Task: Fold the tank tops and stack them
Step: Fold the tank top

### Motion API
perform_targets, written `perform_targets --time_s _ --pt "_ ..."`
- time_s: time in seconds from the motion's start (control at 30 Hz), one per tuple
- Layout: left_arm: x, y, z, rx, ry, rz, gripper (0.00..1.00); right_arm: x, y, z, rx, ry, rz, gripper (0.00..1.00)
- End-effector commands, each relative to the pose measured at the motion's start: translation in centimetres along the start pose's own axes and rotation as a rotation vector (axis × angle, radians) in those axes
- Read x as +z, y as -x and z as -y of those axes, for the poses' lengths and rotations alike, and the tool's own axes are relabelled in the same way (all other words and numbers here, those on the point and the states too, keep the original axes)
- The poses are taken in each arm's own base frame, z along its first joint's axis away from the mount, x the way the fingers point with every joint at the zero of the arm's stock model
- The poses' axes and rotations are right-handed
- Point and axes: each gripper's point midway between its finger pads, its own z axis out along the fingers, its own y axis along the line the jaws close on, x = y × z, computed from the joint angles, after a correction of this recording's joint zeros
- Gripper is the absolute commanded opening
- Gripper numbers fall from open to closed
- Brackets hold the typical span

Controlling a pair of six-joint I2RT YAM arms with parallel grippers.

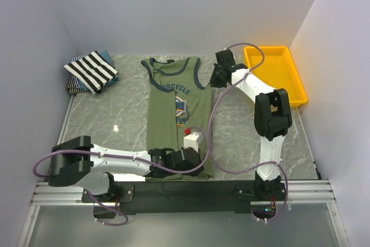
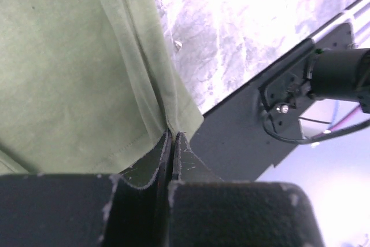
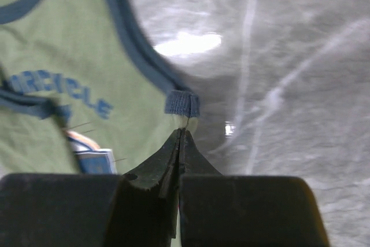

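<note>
The olive-green tank top [image 1: 173,120] lies flat in the middle of the table, neck to the far side, with navy trim and a chest print. My left gripper [image 1: 199,166] is at its near right hem corner, shut on the green fabric [image 2: 69,73] that is pinched at the fingertips [image 2: 172,134]. My right gripper [image 1: 211,84] is at the shirt's right side below the armhole, shut on the edge [image 3: 139,128] just under the navy trim end [image 3: 182,103]. A folded black-and-white striped tank top [image 1: 92,69] lies at the back left on a bluish one [image 1: 88,89].
A yellow plastic tray [image 1: 292,85] stands at the back right, beside the right arm. The black base rail [image 2: 243,137] runs along the table's near edge, close to the left gripper. White walls close in the table on three sides.
</note>
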Motion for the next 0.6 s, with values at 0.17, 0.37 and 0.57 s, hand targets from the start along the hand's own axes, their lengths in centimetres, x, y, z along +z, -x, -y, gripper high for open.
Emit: perform_targets --time_s 0.17,0.37,0.57 --pt "-2.5 -0.2 -0.4 -0.101 -0.071 0.017 0.01 -2.1 2.4 -5.9 -0.054 0.040 0.099 0.00" --pt "-3.5 -1.4 -2.3 -0.147 -0.067 0.002 0.01 -1.3 1.7 -8.7 -0.082 0.046 0.093 0.00" --pt "-4.4 -2.1 -3.8 -0.178 -0.063 -0.001 0.00 -0.2 1.3 -10.7 -0.096 0.050 0.086 0.00"
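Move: The right hand, pinching the lower corner of the right armhole, is bound for the top corner of the already folded left flap, about 18 cm to its left, level with it and 6 cm below; the print's centre is 14 cm left and 9 cm back, the yellow tray 31 cm right and 8 cm ahead. The left hand holds the right part of the hem; the flap's hem end lies some 9 cm left, 2 cm back and 6 cm below. Both hands keep their pinch on the tank top's right side and carry it left together towards the folded left flap: the right hand about 9 cm, arcing up some 3.5 cm and starting down again while turning slightly counter-clockwise, the left hand about 6 cm along the hem, easing a little back. Fingers stay shut. ##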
